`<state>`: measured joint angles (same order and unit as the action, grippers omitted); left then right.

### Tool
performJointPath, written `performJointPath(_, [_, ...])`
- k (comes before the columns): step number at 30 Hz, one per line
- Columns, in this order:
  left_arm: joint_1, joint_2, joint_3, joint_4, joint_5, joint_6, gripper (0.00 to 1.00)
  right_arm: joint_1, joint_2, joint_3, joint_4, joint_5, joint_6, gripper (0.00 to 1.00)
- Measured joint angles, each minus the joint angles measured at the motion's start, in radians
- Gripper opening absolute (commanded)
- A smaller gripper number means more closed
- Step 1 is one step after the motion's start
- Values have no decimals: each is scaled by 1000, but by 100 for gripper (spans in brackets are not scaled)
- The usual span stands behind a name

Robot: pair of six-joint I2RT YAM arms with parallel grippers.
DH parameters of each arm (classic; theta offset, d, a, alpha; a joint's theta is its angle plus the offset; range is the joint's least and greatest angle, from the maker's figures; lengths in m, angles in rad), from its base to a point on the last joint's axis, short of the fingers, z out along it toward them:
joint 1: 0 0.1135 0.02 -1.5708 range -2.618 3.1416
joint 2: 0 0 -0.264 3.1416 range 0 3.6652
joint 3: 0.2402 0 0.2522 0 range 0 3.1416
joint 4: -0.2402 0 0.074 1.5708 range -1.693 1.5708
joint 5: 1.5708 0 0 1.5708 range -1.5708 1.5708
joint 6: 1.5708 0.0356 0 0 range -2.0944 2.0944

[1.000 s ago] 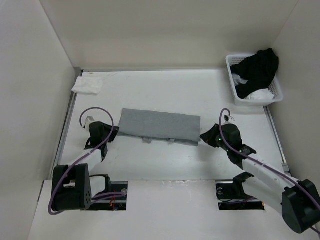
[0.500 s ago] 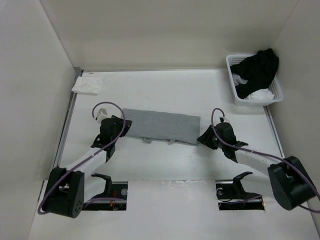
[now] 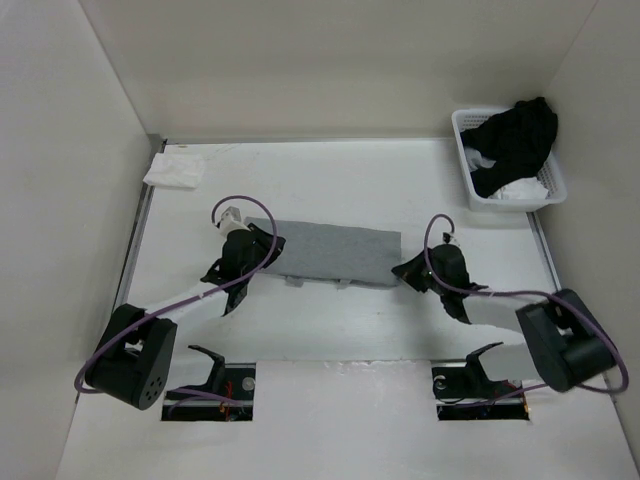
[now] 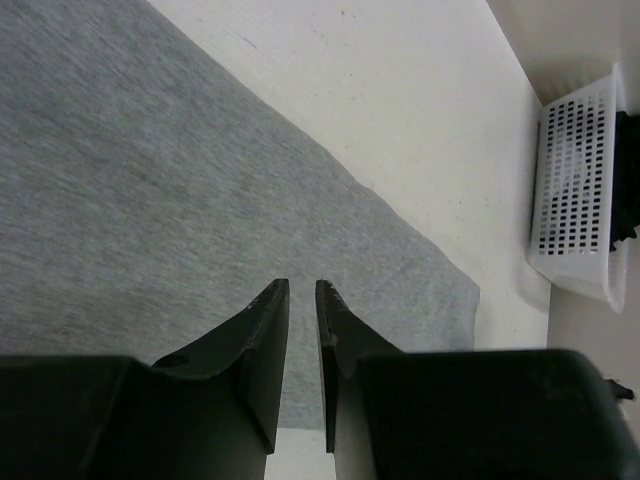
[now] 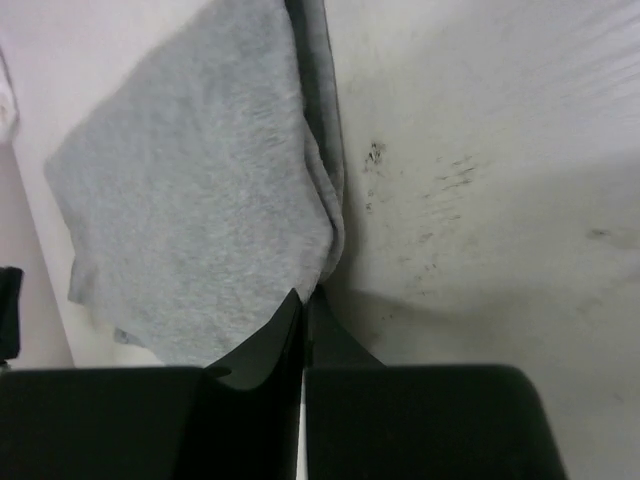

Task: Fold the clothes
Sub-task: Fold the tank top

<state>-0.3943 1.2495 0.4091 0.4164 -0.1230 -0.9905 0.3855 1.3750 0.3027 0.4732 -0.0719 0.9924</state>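
Note:
The clothes [image 3: 330,252] are a grey garment folded into a long strip across the middle of the table. My left gripper [image 3: 268,244] hangs over the strip's left end. In the left wrist view its jaws [image 4: 302,290] stand a narrow gap apart above the grey fabric [image 4: 150,180], with nothing between them. My right gripper [image 3: 402,271] is at the strip's right end. In the right wrist view it [image 5: 308,293] is shut, its tips pinching the rounded folded edge of the fabric [image 5: 200,200].
A white basket [image 3: 555,192] holding a heap of black garments [image 3: 515,140] stands at the back right; the left wrist view also catches the basket [image 4: 575,190]. A small white folded cloth [image 3: 175,170] lies at the back left. White walls enclose the table.
My left gripper has moved right and away from me, onto the strip's left end. The right gripper has shifted slightly left and shut on the strip's right edge.

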Motion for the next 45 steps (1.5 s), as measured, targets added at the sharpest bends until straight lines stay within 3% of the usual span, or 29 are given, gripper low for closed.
performJointPath(7, [-82, 12, 0, 9, -2, -3, 16, -27, -478, -5, -259, 138, -66, 0])
performJointPath(11, [-120, 18, 0, 12, -1, -13, 16, -16, -546, 100, -399, 200, -148, 0])
performJointPath(20, [-100, -134, -32, 13, 0, -30, 17, 278, -194, 500, -533, 275, -396, 1])
performJointPath(31, [65, -380, -116, -69, 23, -39, 17, 558, 348, 992, -684, 319, -541, 1])
performJointPath(33, [103, -412, -122, -87, 34, -40, 18, 581, 441, 1086, -708, 318, -550, 8])
performJointPath(36, [156, -436, -130, -95, 56, -40, 21, 605, 558, 1188, -726, 319, -540, 37])
performJointPath(38, [182, -438, -135, -104, 72, -40, 21, 612, 601, 1205, -727, 312, -524, 44])
performJointPath(42, [190, -428, -135, -117, 92, -40, 21, 617, 577, 1135, -699, 281, -500, 48])
performJointPath(43, [182, -420, -135, -116, 93, -40, 21, 617, 544, 1094, -682, 271, -494, 46])
performJointPath(45, [153, -388, -132, -113, 91, -40, 21, 611, 465, 1009, -647, 246, -484, 34])
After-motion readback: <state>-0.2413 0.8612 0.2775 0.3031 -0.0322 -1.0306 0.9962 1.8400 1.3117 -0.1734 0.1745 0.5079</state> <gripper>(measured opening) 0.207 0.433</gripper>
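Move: My right hand has the near right corner of the tank top pinched just above the table. The tank top's left end lies about 36 cm to its left and 6 cm ahead. The white cloth is some 58 cm to its left and 28 cm ahead, the basket about 28 cm ahead and 29 cm to its right. From my left hand, the tank top's left end is about 8 cm left, 2 cm ahead and 8 cm below. I lift the pinched corner with my right hand some 15 cm, drifting slightly right, then swing it about 30 cm left over the tank top towards its left end, wrist turning counter-clockwise. I come lower, open the fingers to let go, then ease back right. My empty left hand shifts about 4 cm right, then rises and swings left out of the way, easing back a little at the end. ##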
